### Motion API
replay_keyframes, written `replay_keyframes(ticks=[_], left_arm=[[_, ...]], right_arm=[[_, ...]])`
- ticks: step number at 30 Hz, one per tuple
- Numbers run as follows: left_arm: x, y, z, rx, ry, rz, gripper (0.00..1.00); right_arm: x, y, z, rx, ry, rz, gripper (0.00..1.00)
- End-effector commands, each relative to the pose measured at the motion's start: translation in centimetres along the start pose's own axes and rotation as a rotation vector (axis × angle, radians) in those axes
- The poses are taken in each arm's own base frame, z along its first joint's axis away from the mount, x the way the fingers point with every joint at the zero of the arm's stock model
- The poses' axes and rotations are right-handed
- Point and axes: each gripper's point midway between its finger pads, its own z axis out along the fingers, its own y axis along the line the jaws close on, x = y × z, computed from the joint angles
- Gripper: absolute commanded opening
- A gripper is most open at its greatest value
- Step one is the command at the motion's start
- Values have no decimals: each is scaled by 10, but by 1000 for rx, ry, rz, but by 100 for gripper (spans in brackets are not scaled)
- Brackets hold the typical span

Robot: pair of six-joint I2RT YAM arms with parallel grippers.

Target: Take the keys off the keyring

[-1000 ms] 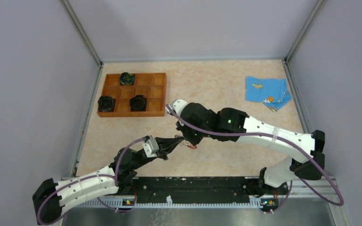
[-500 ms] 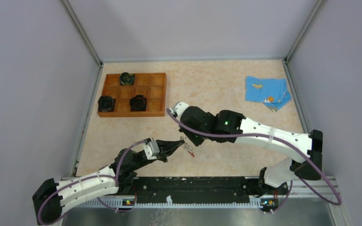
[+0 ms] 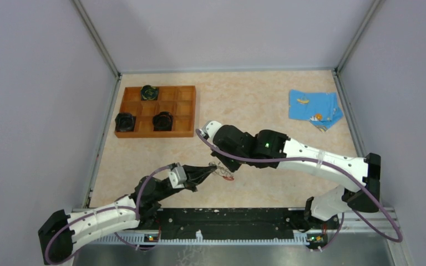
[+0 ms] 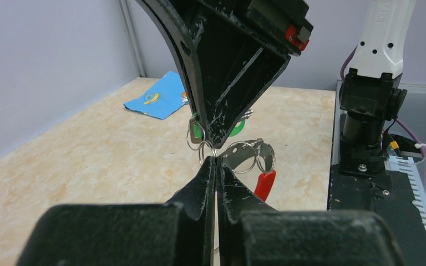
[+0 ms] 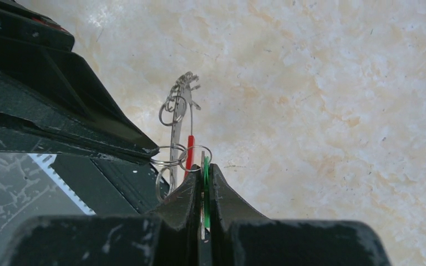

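Note:
My left gripper (image 3: 209,170) and right gripper (image 3: 219,165) meet tip to tip above the tan table near the front middle. The keyring (image 3: 227,177) is a bunch of thin silvery rings with a short red piece (image 4: 264,184). In the left wrist view my left gripper (image 4: 216,162) is shut on one thin ring of the keyring (image 4: 234,152). In the right wrist view my right gripper (image 5: 204,168) is shut on the green-headed key (image 5: 206,177), and the rings (image 5: 166,162) and red piece (image 5: 189,148) hang just beyond it. The green head (image 4: 198,132) also shows in the left wrist view.
A brown wooden tray (image 3: 183,108) with three black pucks stands at the back left. A blue cloth (image 3: 313,106) lies at the back right. A black rail (image 3: 227,221) runs along the near edge. Grey walls close in three sides.
Both grippers have barely moved across the table, with the bunch between them. The right stays shut on what it holds; the left is starting to open.

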Motion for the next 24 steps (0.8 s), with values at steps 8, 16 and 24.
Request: replay_keyframes(ticks=[8, 16, 24], left_arm=[[-10, 1, 7, -12, -29, -34, 17], [-18, 5, 12, -21, -41, -19, 24], [-27, 7, 18, -24, -53, 5, 28]], right_arm=[[-35, -9, -32, -6, -124, 15, 0], [-37, -8, -34, -5, -124, 6, 0], [-36, -4, -33, -15, -113, -4, 0]])
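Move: The key with the green cover is already in the right fingers, at that hand's point; from the left hand it lies about 4 cm to the right, 1 cm ahead and 2 cm higher. The small wire rings reach to the left fingertips, about 1 cm to the right of that hand's point and level with it, some 3 cm left of the right hand, 1 cm back and 2 cm below it. The keyring's big loop hangs roughly 6 cm below the left hand, 4 cm to its right and 2 cm back. Upward by about 2 cm goes the right hand, keeping its shut grip on the green key and barely turning. Meanwhile the left fingers open to about a quarter and let go of the small rings; that hand dips about 1 cm and comes back up, staying close beneath the right fingertips. ##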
